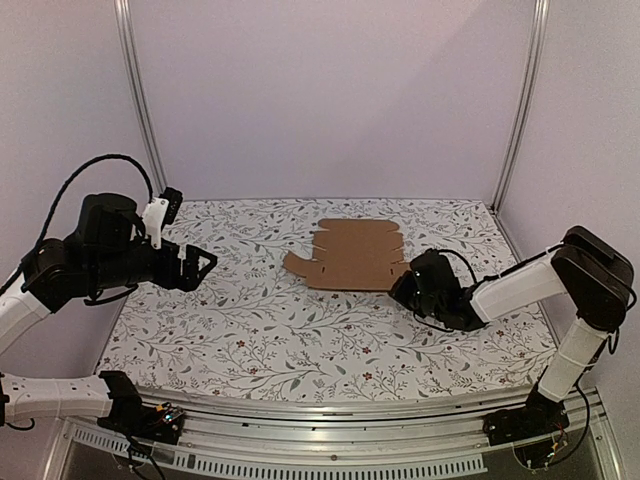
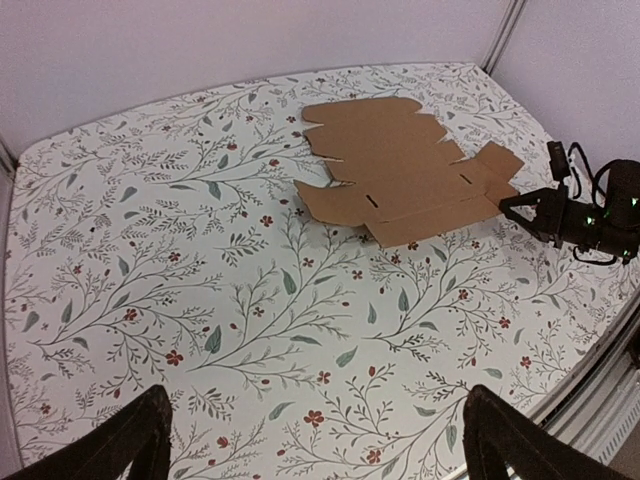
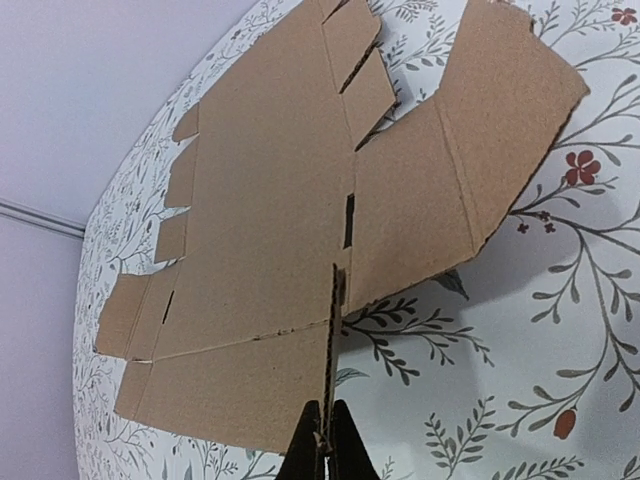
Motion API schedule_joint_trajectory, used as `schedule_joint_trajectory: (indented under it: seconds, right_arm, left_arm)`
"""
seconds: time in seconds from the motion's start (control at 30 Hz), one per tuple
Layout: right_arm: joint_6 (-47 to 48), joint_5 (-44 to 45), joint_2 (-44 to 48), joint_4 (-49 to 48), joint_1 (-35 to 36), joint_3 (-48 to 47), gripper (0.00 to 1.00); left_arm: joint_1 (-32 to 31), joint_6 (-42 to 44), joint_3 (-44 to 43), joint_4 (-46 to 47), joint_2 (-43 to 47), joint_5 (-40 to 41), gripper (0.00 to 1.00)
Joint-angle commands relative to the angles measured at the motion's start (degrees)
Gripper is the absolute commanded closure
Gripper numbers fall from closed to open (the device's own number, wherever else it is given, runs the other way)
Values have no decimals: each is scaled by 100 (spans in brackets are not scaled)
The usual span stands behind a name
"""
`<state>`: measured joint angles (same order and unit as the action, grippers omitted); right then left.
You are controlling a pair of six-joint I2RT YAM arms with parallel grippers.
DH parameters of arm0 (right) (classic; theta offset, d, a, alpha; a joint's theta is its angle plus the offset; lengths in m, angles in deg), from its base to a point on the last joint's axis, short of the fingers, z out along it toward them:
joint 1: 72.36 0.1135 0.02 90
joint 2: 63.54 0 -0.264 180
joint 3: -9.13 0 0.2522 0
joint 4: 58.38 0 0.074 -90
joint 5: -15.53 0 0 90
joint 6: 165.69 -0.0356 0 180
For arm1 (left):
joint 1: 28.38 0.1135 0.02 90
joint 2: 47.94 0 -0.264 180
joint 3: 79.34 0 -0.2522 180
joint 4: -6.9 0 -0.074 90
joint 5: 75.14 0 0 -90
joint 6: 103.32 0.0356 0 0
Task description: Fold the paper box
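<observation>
The paper box [image 1: 350, 254] is a flat brown die-cut cardboard sheet with flaps and slots, lying unfolded on the floral table toward the back middle. It also shows in the left wrist view, paper box [image 2: 405, 172], and fills the right wrist view, paper box [image 3: 290, 210]. My right gripper [image 3: 326, 440] is shut on the thin edge of a flap at the sheet's right near corner; that flap stands on edge between the black fingers. From above, the right gripper [image 1: 404, 283] meets that corner. My left gripper [image 1: 207, 262] hangs open over the table's left side, well apart from the box.
The floral table cover [image 1: 300, 340] runs to a metal rail at the near edge. Pale walls and upright metal posts [image 1: 140, 100] close the back and sides. The right arm's black wrist [image 2: 590, 215] lies low beside the box.
</observation>
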<state>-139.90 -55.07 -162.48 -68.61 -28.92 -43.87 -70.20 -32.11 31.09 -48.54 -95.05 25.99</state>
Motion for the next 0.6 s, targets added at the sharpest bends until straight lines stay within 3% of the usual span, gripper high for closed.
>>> schedule_joint_trajectory:
  seconds: [0.0, 0.17, 0.57]
  right_arm:
    - [594, -853, 316, -139, -18, -62, 100]
    - [1116, -1839, 543, 221, -14, -268, 100]
    - [3327, -3013, 1303, 3111, -60, -997, 100]
  left_arm:
    - [78, 59, 70, -29, 50, -26, 0]
    - [82, 51, 62, -32, 77, -24, 1]
    - [104, 61, 57, -5, 21, -180, 1]
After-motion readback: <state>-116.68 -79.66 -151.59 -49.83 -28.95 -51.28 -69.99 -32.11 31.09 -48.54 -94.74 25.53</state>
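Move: Pinched in the right hand a few centimetres above the table is the right end of the paper box's near strip. From that hand the flat sheet's middle lies about 14 cm ahead, 9 cm to the left and 3 cm lower. The box's left flap is some 20 cm left and 11 cm ahead, its far edge about 28 cm ahead and 8 cm left. From the open left hand, the sheet's middle is roughly 27 cm ahead, 28 cm right and 26 cm below. Keeping its pinch on the strip end, the right hand rises about 6 cm and swings left by nearly as much, the leftward travel dying out while the pull back towards the base quickens to almost 5 cm. The hand turns counter-clockwise some 30 degrees along the way, fingers shut, drawing the paper box round with it. ##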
